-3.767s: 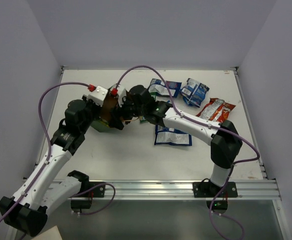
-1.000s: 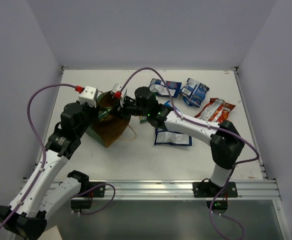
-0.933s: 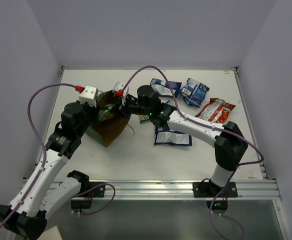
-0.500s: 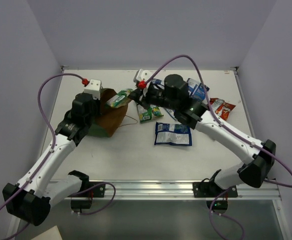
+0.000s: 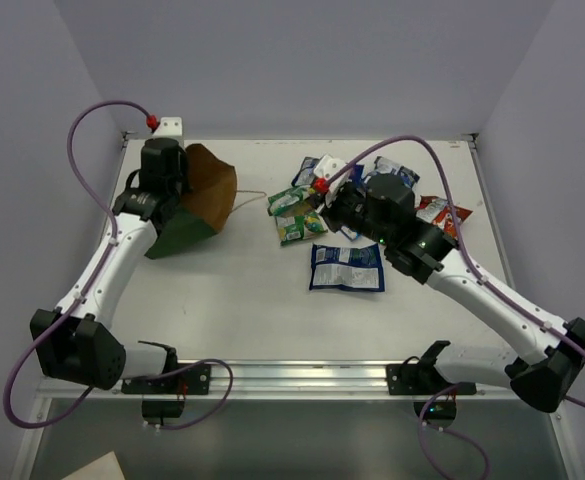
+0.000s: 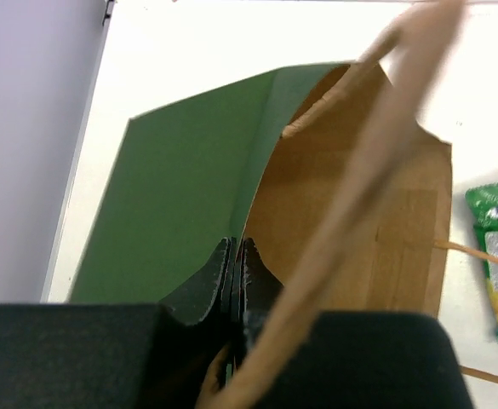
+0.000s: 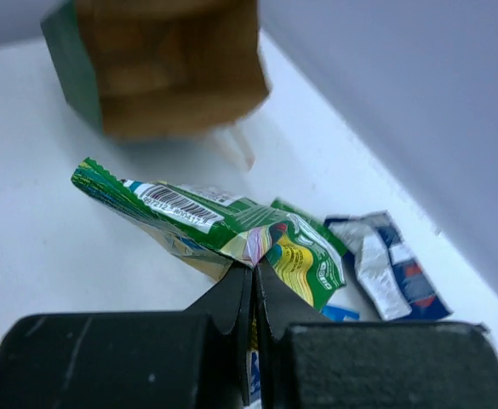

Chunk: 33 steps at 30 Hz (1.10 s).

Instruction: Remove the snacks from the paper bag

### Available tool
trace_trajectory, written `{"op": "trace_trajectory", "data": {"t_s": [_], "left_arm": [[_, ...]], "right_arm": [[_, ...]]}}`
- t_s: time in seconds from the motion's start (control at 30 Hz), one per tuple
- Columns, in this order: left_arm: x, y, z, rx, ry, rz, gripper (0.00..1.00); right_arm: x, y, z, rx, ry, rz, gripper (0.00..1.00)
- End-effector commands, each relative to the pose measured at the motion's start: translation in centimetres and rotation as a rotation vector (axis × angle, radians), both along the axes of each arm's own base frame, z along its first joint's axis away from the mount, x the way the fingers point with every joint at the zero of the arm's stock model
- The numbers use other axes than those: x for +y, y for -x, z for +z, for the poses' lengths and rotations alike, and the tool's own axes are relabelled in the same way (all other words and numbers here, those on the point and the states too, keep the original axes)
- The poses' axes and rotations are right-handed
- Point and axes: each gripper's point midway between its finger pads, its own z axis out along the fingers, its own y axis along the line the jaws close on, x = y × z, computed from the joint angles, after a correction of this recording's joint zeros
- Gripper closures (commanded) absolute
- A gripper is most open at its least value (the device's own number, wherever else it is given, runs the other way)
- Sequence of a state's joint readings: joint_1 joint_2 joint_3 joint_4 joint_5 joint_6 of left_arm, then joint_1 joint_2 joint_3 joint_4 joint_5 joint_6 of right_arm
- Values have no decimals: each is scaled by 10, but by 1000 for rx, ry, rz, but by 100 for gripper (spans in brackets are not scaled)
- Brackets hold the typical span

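Note:
The paper bag (image 5: 200,200), dark green outside and brown inside, lies tilted at the back left with its mouth facing right. My left gripper (image 5: 177,195) is shut on its rim, one finger on the green outside and one on the brown inside (image 6: 237,247). My right gripper (image 5: 307,200) is shut on a green packet (image 7: 223,217) and holds it just above a second green packet (image 5: 300,227). Blue-and-white packets (image 5: 347,267) (image 7: 385,264) and the red-orange chip bag (image 5: 442,215) lie on the table. The small blue bar does not show.
The bag's tan loop handle (image 6: 385,145) crosses the left wrist view, and another trails on the table (image 5: 252,195). The right arm covers part of the packets at the back right. The side walls stand close to the table's left and right edges.
My right gripper has pulled a green packet out of the bag and carried it right, over the other packets. My left gripper has swung the bag back and to the left.

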State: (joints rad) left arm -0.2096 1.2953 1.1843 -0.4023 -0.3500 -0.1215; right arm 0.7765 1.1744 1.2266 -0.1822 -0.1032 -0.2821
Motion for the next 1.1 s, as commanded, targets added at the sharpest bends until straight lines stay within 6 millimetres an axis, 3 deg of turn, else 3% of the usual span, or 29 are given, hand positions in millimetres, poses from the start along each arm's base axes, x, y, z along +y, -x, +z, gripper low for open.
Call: {"op": "trace_trajectory", "data": {"t_s": [0.0,0.03,0.13,0.23,0.33,0.37,0.43,0.47,0.53,0.63,0.73,0.87,0.9,0.93,1.0,1.07], "left_arm": [[11,-15,33,-48,55,67,100],[10,-23,43,-66,85,74,100],[6,-38,57,-86,188,68,100],[-2,-49,71,-109,274,47,100],[-13,-54,79,-123,329,6,100],[-16,-55,81,-125,343,-4,100],[-18,-56,80,-124,350,-9,100],[-17,-56,78,-120,348,-6,100],[-12,-59,73,-108,353,1,100],[-9,-68,69,-96,384,-13,100],[-5,-79,68,-88,400,-18,100],[-10,-97,63,-71,453,-61,100],[-12,-102,72,-85,468,-75,100],[-18,-110,62,-56,486,-97,100],[-23,-121,70,-70,506,-118,100],[-21,-134,59,-49,507,-109,100]], "right_arm": [[5,-11,-50,77,44,-35,100],[12,-16,-54,69,31,-31,100],[32,-30,-90,114,65,-22,100],[56,-31,-116,106,76,20,100],[73,-13,-154,166,146,75,96],[80,0,-174,228,172,99,89],[80,21,-197,315,206,134,76],[77,37,-206,381,194,158,58],[67,55,-212,452,197,173,40],[48,69,-193,483,167,150,22],[32,66,-153,434,114,86,6],[15,57,-119,371,74,10,2],[9,55,-111,354,63,-13,1],[6,53,-106,345,56,-26,1],[1,52,-101,333,49,-44,2],[-5,52,-95,316,36,-62,2]]}}
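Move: From the right hand, which already holds a green snack packet, the bare patch where it is put down lies about 3 cm back, 9 cm left and some 30 cm below. The other green packet is roughly 13 cm ahead and 3 cm left, the navy snack packet level and 10 cm to the right, both on the table. From the left hand, already pinching the paper bag's rim, the bag's spot lies about 8 cm ahead, 7 cm right and 20 cm below. Lowering the green packet some 23 cm and about 6 cm left towards the bare table, the right hand draws back near the bottom while its fingers open wide and let go, then climbs about 13 cm, easing right. The left hand keeps its pinch on the bag rim and carries it about 12 cm forward, first rising then sinking a little, rolling some 25 degrees so its left side dips. ##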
